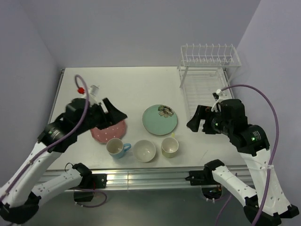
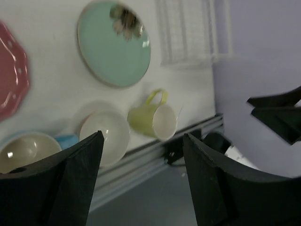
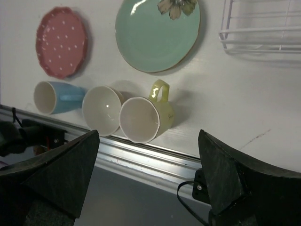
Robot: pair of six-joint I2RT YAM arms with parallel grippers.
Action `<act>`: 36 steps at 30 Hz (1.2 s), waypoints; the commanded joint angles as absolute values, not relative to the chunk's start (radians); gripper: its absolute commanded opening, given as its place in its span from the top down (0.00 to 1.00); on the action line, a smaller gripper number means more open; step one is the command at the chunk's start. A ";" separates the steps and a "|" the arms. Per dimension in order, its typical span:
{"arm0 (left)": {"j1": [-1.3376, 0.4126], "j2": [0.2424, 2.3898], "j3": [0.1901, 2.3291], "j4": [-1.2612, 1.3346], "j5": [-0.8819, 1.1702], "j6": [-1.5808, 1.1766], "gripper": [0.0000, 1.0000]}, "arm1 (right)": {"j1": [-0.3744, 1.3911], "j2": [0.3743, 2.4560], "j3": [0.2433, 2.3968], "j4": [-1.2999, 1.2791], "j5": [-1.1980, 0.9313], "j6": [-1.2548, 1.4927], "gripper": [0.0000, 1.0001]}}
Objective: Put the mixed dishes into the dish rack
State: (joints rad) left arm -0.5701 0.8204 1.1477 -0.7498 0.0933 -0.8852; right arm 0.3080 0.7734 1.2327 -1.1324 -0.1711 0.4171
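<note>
Five dishes lie on the white table. The mint-green flowered plate (image 1: 160, 119) is in the middle, and the pink dotted plate (image 1: 109, 133) to its left is partly under my left gripper (image 1: 119, 115). Along the front edge stand the blue mug (image 1: 115, 148), the cream bowl (image 1: 144, 150) and the yellow-green mug (image 1: 170, 147). The white wire dish rack (image 1: 207, 60) stands at the back right with nothing in it. My left gripper (image 2: 142, 136) hovers open and holds nothing. My right gripper (image 1: 194, 120) (image 3: 148, 133) hangs open beside the rack's lower tray (image 1: 203, 92), also holding nothing.
The table's metal front rail (image 1: 150, 178) runs just below the mugs and the bowl. Purple walls close in behind and on both sides. In the left wrist view, the right gripper (image 2: 277, 115) shows as a dark shape at the right edge.
</note>
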 commanded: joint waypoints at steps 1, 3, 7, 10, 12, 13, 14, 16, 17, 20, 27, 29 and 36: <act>-0.794 0.900 1.114 -0.865 -0.079 -0.998 0.26 | 0.392 0.785 1.204 -1.157 -0.111 0.414 0.07; -0.970 0.980 1.135 -0.891 -0.173 -1.040 0.25 | 0.432 0.828 1.212 -1.154 -0.110 0.425 0.06; -1.199 1.198 1.265 -1.038 -0.316 -1.086 0.23 | 0.588 0.887 1.282 -1.115 -0.110 0.445 0.04; -1.227 1.282 1.308 -1.094 -0.345 -1.086 0.22 | 0.641 0.913 1.293 -1.086 -0.113 0.454 0.04; -1.227 1.269 1.301 -1.082 -0.324 -1.077 0.23 | 0.689 0.946 1.282 -1.080 -0.136 0.460 0.06; -1.227 1.253 1.295 -1.071 -0.316 -1.068 0.23 | 0.716 0.959 1.272 -1.075 -0.126 0.466 0.07; -1.227 1.246 1.287 -1.068 -0.310 -1.069 0.24 | 0.791 0.975 1.263 -1.069 -0.100 0.475 0.07; -1.224 1.230 1.244 -1.046 -0.275 -1.054 0.24 | 0.863 0.995 1.244 -1.048 -0.051 0.500 0.07; -1.217 1.220 1.229 -1.023 -0.259 -1.051 0.25 | 0.889 1.021 1.243 -1.045 -0.017 0.508 0.08; -1.206 1.223 1.187 -0.999 -0.239 -1.040 0.25 | 0.934 1.042 1.259 -1.045 0.026 0.532 0.08; -1.003 1.328 1.209 -0.914 -0.114 -0.795 0.27 | 0.922 0.971 1.324 -1.090 0.130 0.532 0.07; -0.924 1.354 1.218 -0.893 -0.055 -0.720 0.27 | 0.919 0.951 1.325 -1.104 0.111 0.537 0.07; -0.854 1.506 1.253 -0.845 0.055 -0.588 0.28 | 0.919 0.847 1.261 -1.103 0.087 0.598 0.07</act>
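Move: The bowl lies well below my left hand, roughly 29 cm down, about 10 cm to its right and 4 cm back. The blue mug stands about 14 cm to the left of the bowl, and the green mug some 13 cm to its right, each about 2 cm farther out. From my right hand, the green mug lies about 8 cm left, 1 cm back and 24 cm down; the green plate is some 13 cm left and 14 cm ahead. I swoop my left hand down, right and back, pause briefly, then reach some 8 cm forward while sinking further to stop above the bowl, about 19 cm lower in all; the open fingers tip about 40 degrees to point steeply down. My open right hand swings about 11 cm left, dipping and turning counter-clockwise, then eases back right and up, staying high near the green mug. ##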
